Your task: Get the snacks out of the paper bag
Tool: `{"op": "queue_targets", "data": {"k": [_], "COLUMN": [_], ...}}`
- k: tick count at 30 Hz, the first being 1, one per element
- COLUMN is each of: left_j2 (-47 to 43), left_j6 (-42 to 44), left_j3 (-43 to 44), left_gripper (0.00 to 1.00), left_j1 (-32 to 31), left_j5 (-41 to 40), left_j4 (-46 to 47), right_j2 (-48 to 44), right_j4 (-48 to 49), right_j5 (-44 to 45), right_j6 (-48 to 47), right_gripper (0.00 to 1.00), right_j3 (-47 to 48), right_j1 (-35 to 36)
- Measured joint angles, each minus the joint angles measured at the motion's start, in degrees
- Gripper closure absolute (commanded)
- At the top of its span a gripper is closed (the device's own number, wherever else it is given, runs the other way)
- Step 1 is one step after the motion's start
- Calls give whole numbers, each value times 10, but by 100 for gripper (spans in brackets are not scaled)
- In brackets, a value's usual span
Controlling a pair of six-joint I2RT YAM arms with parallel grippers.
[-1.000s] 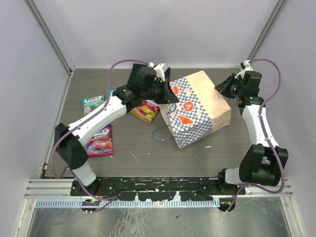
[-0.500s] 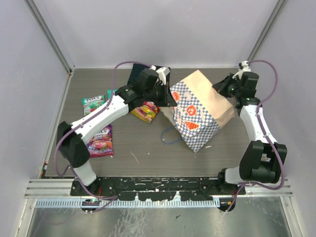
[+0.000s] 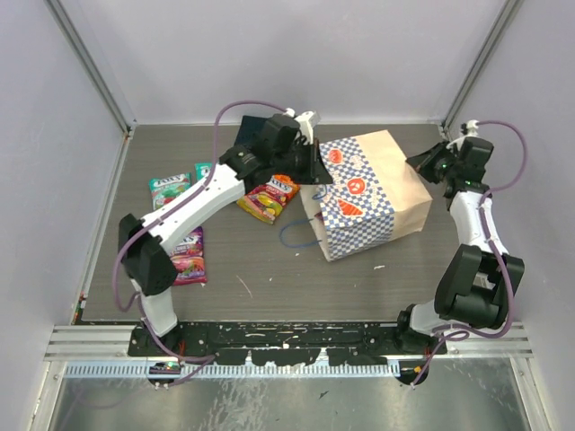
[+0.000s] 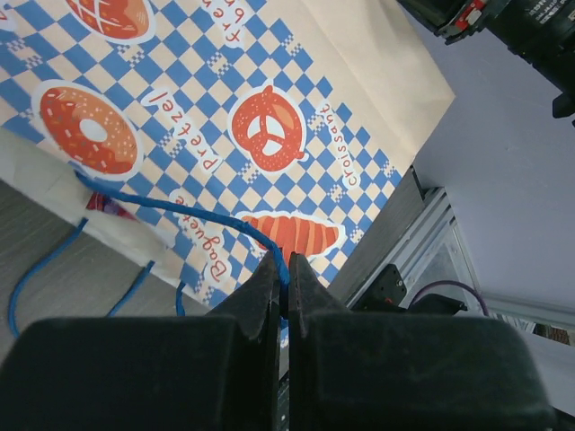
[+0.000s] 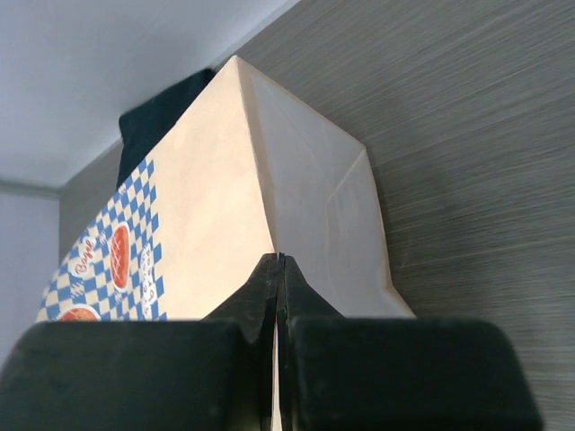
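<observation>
The paper bag (image 3: pixel 368 189) lies on its side mid-table, checkered face up, its mouth toward the left. My left gripper (image 3: pixel 316 172) is at the mouth, shut on a blue cord handle (image 4: pixel 180 208); in the left wrist view the cord runs between the fingertips of that gripper (image 4: pixel 284 269). My right gripper (image 3: pixel 424 167) is shut on a folded edge of the bag's plain base (image 5: pixel 305 206). Snacks lie on the table to the left: an orange pouch (image 3: pixel 268 197), a green one (image 3: pixel 169 187), a teal one (image 3: pixel 203 169) and a purple one (image 3: pixel 184 251). The bag's inside is hidden.
A dark navy cloth (image 3: pixel 252 128) lies behind the left arm near the back wall. The second blue handle (image 3: pixel 295 235) loops out to the left of the bag. Grey walls close in the table on three sides.
The bag has swung round and now sits squarer, its base pulled to the right. My right gripper moved right with the base; my left gripper shifted right with the handle.
</observation>
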Motion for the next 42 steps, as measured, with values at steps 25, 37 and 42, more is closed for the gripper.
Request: {"op": "queue_targets", "data": {"k": [25,37,42], "left_j2": [158,0,-156], "left_j6": [-46,38,101], "left_j3": [167,-16,-92], "left_gripper": [42,2,2], "left_j1": [-71,-14,6], "left_j5": [17,-3,-48], "left_j4": [11,3,-43], "right_j2": [67,-179,-184], "right_j4": [-1,2,7], "right_j5": [40,57,80], "right_j6": [1,-7,-14], "right_gripper": [10,8,8], "right_j3": [148,-38,-49], "right_j1": [-28,56,106]}}
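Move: The paper bag is held between both hands, its middle roughly 6 cm ahead, 12 cm to the right and 18 cm below the left hand, whose fingers are shut on the blue handle at the mouth. From the right hand, pinching the bag's bottom edge, that middle lies about 5 cm back, 10 cm left and 11 cm lower. On the table, the yellow snack pack sits some 15 cm ahead and 15 cm left of the left hand, 27 cm below it. The paper bag, still gripped at handle and bottom edge, is carried to the right, about 10 cm by the left hand and 3–5 cm by the right. The right fingers open wide as that hand goes forward and up, then it draws back and left over the bag, rising. The left fingers open while dipping, let go of the handle, and swing some 15 cm left and up, away from the bag. ##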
